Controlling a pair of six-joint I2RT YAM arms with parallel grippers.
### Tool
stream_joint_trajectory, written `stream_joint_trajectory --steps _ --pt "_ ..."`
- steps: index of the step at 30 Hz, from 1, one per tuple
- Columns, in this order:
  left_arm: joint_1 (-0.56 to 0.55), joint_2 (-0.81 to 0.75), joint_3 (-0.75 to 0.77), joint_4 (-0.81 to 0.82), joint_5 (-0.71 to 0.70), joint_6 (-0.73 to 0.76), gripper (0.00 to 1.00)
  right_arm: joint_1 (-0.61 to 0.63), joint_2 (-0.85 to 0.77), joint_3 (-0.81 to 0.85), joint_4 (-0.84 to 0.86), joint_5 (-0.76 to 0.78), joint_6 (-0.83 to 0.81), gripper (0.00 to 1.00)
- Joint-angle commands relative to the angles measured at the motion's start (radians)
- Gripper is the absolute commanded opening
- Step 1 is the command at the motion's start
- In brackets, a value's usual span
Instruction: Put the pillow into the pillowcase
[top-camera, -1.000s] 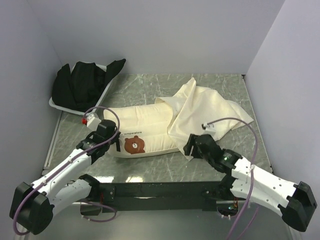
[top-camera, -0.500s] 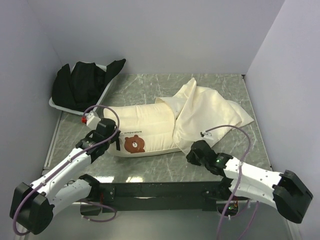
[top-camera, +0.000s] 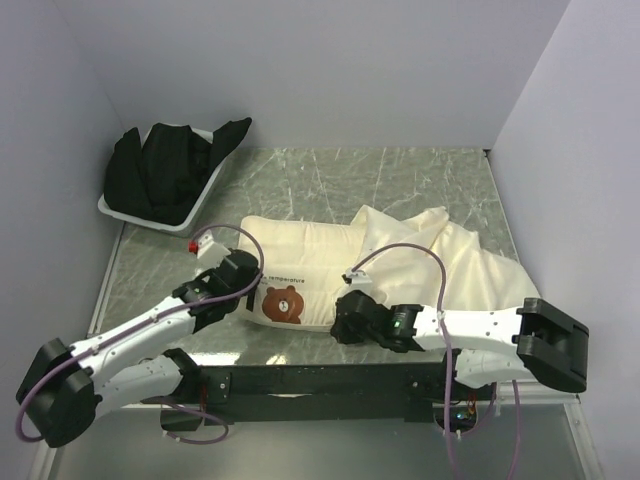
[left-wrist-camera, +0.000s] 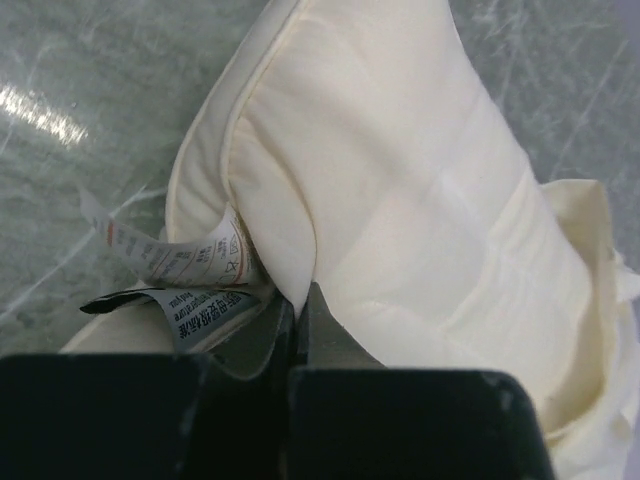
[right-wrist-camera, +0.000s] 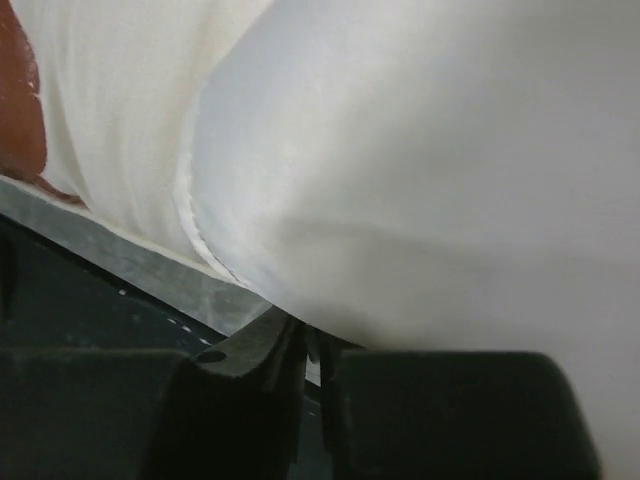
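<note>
The pillow (top-camera: 300, 250) lies across the middle of the table, with its brown bear end to the left. My left gripper (top-camera: 252, 292) is shut on that end's seam beside the bear. In the left wrist view the jaws (left-wrist-camera: 298, 300) pinch the pillow (left-wrist-camera: 400, 160) next to its care labels (left-wrist-camera: 185, 270). The wrinkled pillowcase (top-camera: 440, 260) lies over the pillow's right end and spreads out to the right. My right gripper (top-camera: 343, 322) is shut on the pillowcase's near-left edge, close to the bear. In the right wrist view the pillowcase (right-wrist-camera: 420, 160) drapes over the jaws (right-wrist-camera: 315, 340).
A white tray (top-camera: 112, 208) holding a bundled black cloth (top-camera: 165, 170) sits at the back left. White walls close in the left, back and right sides. The black rail (top-camera: 320, 380) with the arm bases runs along the near edge.
My right gripper closed and swung left to the pillow's near edge, drawing the pillowcase left and nearer. My left gripper, still gripping, shifted right and nearer with the pillow.
</note>
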Motion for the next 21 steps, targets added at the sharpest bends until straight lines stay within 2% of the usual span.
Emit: stream_joint_trajectory --steps 1,3,4,7,10,12,14,15,18,21 --pt "-0.043 0.047 -0.027 0.068 0.017 -0.082 0.01 0.005 -0.040 0.031 -0.012 0.032 -0.006 0.32" --pt "-0.043 0.035 -0.058 0.074 0.008 -0.091 0.01 0.007 -0.077 0.059 -0.073 0.056 -0.038 0.44" --pt "-0.043 0.027 -0.067 0.075 0.003 -0.092 0.01 0.005 -0.115 0.083 -0.159 0.070 -0.048 0.54" --pt "-0.043 0.010 -0.104 0.092 0.005 -0.100 0.01 0.007 -0.189 0.206 -0.325 0.136 -0.099 0.66" --pt "-0.043 0.002 -0.127 0.104 0.012 -0.100 0.01 -0.010 -0.212 0.390 -0.434 0.227 -0.167 0.71" --pt "-0.043 -0.007 -0.139 0.114 0.018 -0.094 0.01 -0.109 -0.192 0.451 -0.457 0.230 -0.249 0.72" --pt "-0.043 -0.019 -0.141 0.115 0.020 -0.088 0.01 -0.215 -0.131 0.527 -0.453 0.172 -0.320 0.71" --pt "-0.043 -0.024 -0.145 0.117 0.025 -0.083 0.01 -0.314 -0.102 0.553 -0.451 0.162 -0.384 0.72" --pt "-0.043 -0.041 -0.144 0.115 0.029 -0.063 0.01 -0.432 0.057 0.689 -0.482 0.156 -0.475 0.72" --pt "-0.043 -0.050 -0.135 0.112 0.034 -0.042 0.01 -0.498 0.212 0.801 -0.486 0.147 -0.533 0.72"
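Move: The right fingers are still at the near edge of the pillowcase's mouth; the mouth's far edge lies about 29 cm ahead and 7 cm right of them, about level. From this hand the bear print is some 5 cm ahead and 15 cm left. The left hand still pinches the pillow's closed end, with that far mouth edge roughly 19 cm ahead, 28 cm right and a little lower. The right hand opens off the near mouth edge, rises about 20 cm, then sweeps forward 18 cm above the pillow. ##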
